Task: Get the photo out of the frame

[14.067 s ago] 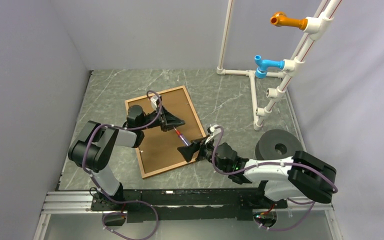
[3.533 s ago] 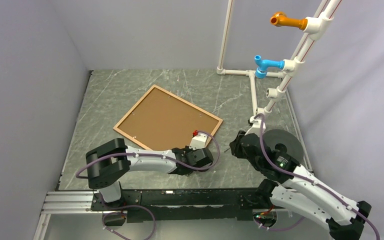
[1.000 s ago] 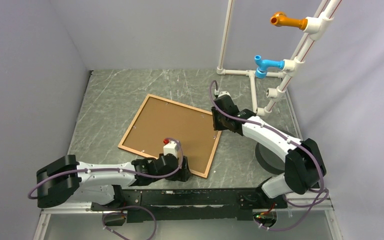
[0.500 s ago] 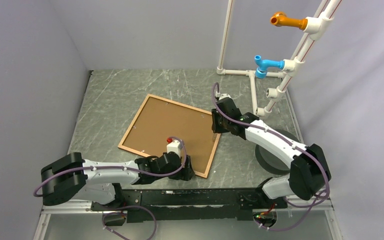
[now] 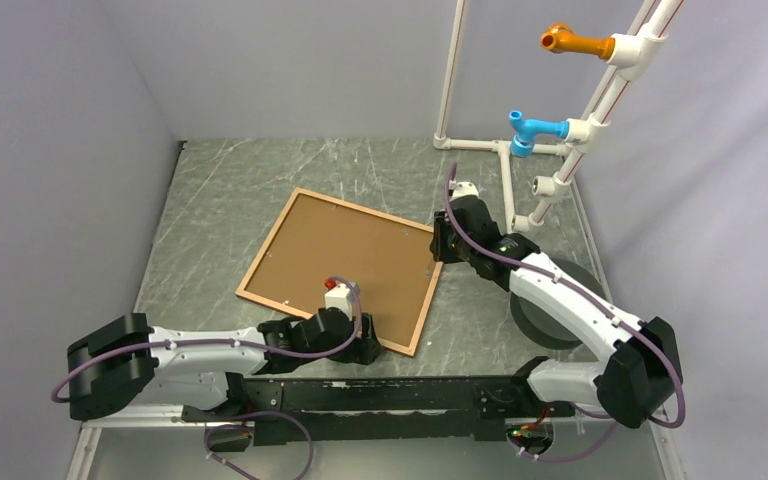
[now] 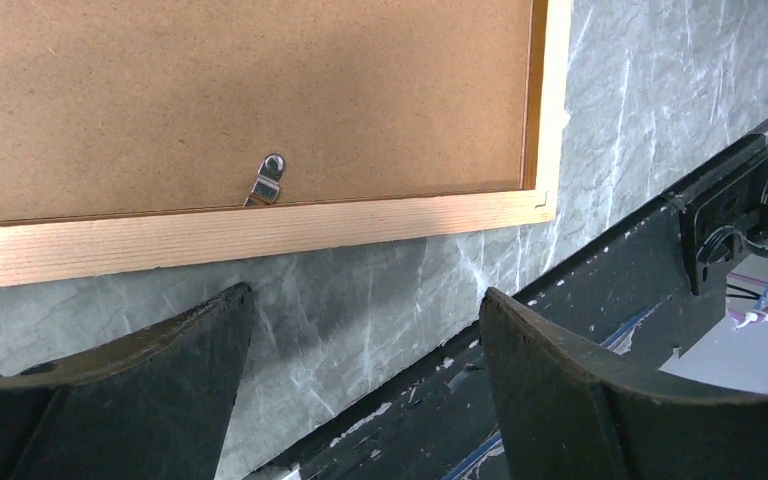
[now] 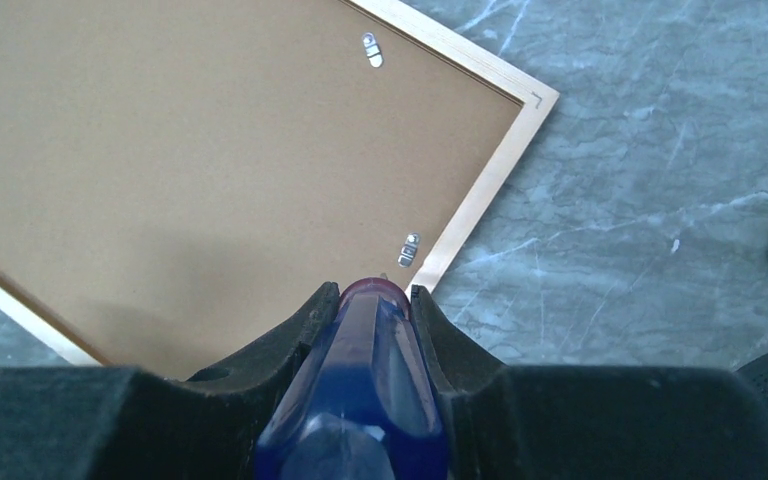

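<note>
The frame (image 5: 367, 209) lies face down on the grey table, a thin wooden border round a plain brown backing board (image 5: 340, 255). The photo's printed side is hidden underneath. My left gripper (image 5: 365, 350) is open, low over the table just in front of the frame's near edge (image 6: 260, 228), with nothing between its fingers (image 6: 364, 300). A metal clip (image 6: 268, 178) sits on that edge. My right gripper (image 5: 438, 245) hovers over the frame's right corner (image 7: 485, 190). It is shut (image 7: 374, 292) on a blue screwdriver (image 7: 365, 380), which points toward a clip (image 7: 409, 250).
A white pipe stand (image 5: 508, 160) with a blue fitting (image 5: 535, 130) and an orange fitting (image 5: 575, 42) rises at the back right. A black disc (image 5: 560, 310) lies under the right arm. A black rail (image 5: 380, 395) runs along the near edge. Another clip (image 7: 371, 48) holds the frame's far side.
The right arm has swung its elbow to the right and its gripper has moved to the frame's right corner. The left gripper has moved down and opened. The frame has turned on the table.
</note>
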You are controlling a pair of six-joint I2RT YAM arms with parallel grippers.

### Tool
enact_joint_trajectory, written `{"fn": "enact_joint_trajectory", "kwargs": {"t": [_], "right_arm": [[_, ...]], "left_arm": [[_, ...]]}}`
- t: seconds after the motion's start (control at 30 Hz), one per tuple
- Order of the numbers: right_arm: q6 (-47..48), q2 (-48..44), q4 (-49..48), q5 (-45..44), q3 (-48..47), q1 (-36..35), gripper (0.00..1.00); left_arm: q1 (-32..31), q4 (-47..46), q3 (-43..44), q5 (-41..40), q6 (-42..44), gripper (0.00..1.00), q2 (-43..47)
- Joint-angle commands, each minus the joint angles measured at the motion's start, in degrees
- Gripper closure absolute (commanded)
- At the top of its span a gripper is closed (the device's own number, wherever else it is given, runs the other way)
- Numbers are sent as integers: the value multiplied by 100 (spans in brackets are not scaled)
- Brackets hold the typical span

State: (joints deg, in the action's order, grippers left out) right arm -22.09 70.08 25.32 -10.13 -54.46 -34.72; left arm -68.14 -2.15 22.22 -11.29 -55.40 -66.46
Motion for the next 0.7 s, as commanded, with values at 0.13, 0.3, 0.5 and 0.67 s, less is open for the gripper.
{"fn": "enact_joint_trajectory", "kwargs": {"t": [0.13,0.3,0.5,0.67], "right_arm": [[7,444,-638,0,-5,233,100],[50,730,-624,-198,-4,318,100],[32,757,-693,-71,121,343,100],[-11,819,-712,39,216,341,100]], "left_arm": [[11,39,-174,41,-149,13,110],[11,-106,-293,126,-212,14,237],[11,-138,-251,122,-167,13,214],[16,-245,-130,232,-121,14,-24]]}}
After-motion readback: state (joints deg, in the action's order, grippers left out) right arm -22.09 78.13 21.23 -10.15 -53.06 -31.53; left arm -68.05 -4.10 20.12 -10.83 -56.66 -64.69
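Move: The metal clip on the frame's right side lies about 14 cm below the right hand, nearly straight under it, about 1 cm to its left. From that hand, the frame's far right corner is about 8 cm ahead and 2 cm right, and the clip on the far edge some 8 cm ahead and 5 cm left, both about 14 cm down. From the left hand the aimed clip is roughly 17 cm ahead, 12 cm right and 2 cm down. The right hand, still gripping the screwdriver by its handle, sinks about 4.5 cm towards the clip on the frame's right side while easing some 2 cm forward and slightly right, then slows to a near stop. The wrist tips down only slightly, the fingers keep their hold, and the screwdriver tip comes close against the clip beside the wooden edge, though contact can't be made out. ##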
